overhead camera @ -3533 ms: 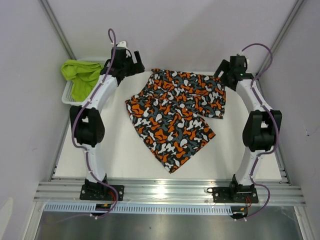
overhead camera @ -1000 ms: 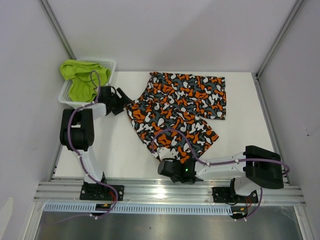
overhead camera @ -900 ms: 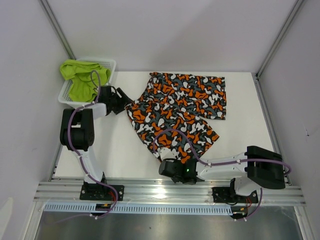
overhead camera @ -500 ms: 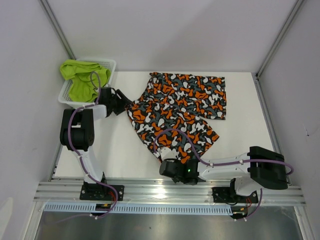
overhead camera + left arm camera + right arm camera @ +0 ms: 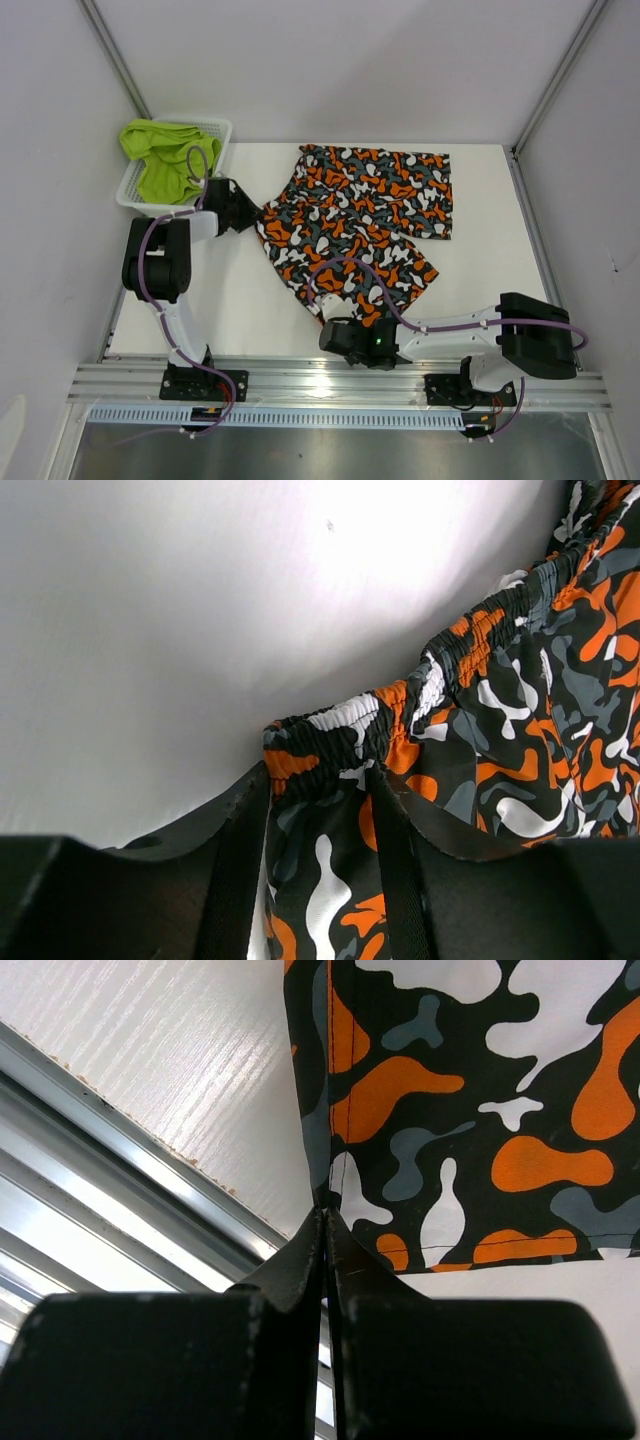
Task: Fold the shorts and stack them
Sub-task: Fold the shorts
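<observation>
The orange, black, white and grey camouflage shorts (image 5: 360, 215) lie spread flat on the white table. My left gripper (image 5: 243, 207) sits low at their left waistband corner. In the left wrist view its jaws (image 5: 318, 780) stand apart, astride the gathered elastic waistband (image 5: 340, 725), and cloth nearly fills the gap. My right gripper (image 5: 332, 322) is at the near leg corner. Its jaws (image 5: 325, 1215) are pinched shut on the hem corner of the shorts (image 5: 460, 1080). The lime green shorts (image 5: 165, 160) lie bunched in the basket.
A white mesh basket (image 5: 222, 126) stands at the back left corner, just behind my left gripper. The metal rail (image 5: 330, 380) runs along the table's near edge, close under my right gripper, and also shows in the right wrist view (image 5: 110, 1130). Grey walls enclose both sides.
My left gripper has moved down and toward the near edge onto the waistband corner and its jaws have narrowed around it. The right gripper has closed on the hem corner. Some seconds earlier both arms were at the table's back.
</observation>
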`<act>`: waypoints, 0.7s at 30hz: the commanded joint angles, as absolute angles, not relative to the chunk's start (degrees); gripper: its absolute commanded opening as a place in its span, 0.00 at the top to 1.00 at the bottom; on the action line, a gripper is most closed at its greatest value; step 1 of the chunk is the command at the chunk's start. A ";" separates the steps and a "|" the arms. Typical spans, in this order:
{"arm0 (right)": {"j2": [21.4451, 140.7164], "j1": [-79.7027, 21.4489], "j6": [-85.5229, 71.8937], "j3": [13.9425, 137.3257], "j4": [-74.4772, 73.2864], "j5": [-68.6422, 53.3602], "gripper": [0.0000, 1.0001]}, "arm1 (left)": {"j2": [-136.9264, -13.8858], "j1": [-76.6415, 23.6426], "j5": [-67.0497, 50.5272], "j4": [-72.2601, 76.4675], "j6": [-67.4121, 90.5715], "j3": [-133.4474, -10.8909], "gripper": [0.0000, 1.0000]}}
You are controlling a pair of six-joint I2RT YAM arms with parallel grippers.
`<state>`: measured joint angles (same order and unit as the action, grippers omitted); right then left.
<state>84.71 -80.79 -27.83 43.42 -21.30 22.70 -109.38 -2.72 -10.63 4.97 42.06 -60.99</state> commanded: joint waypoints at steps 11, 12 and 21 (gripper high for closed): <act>78.23 -82.35 -29.44 44.39 -23.38 25.31 1.00 | -111.45 -3.78 -7.38 1.76 42.71 -66.36 0.72; 77.96 -82.53 -29.53 44.12 -23.73 25.57 1.00 | -111.45 -3.78 -7.47 1.84 42.71 -66.27 0.79; 73.48 -90.77 -27.34 44.38 -25.66 27.85 1.00 | -107.15 -3.78 -10.37 -1.31 40.96 -64.17 1.00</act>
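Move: The shorts' near waistband corner already lies between the left hand's half-open fingers, within about 1 cm of them; the waistband's far end is some 16 cm ahead and 10 cm to the right, the white basket roughly 12 cm ahead and 20 cm left. The right hand already pinches the near leg's hem corner at its fingertips; that hem's other corner is about 11 cm ahead and 22 cm right, the metal rail some 8 cm straight back. Left fingers shut on the waistband corner while the right hand lifts the pinched hem about 4 cm, then back. ##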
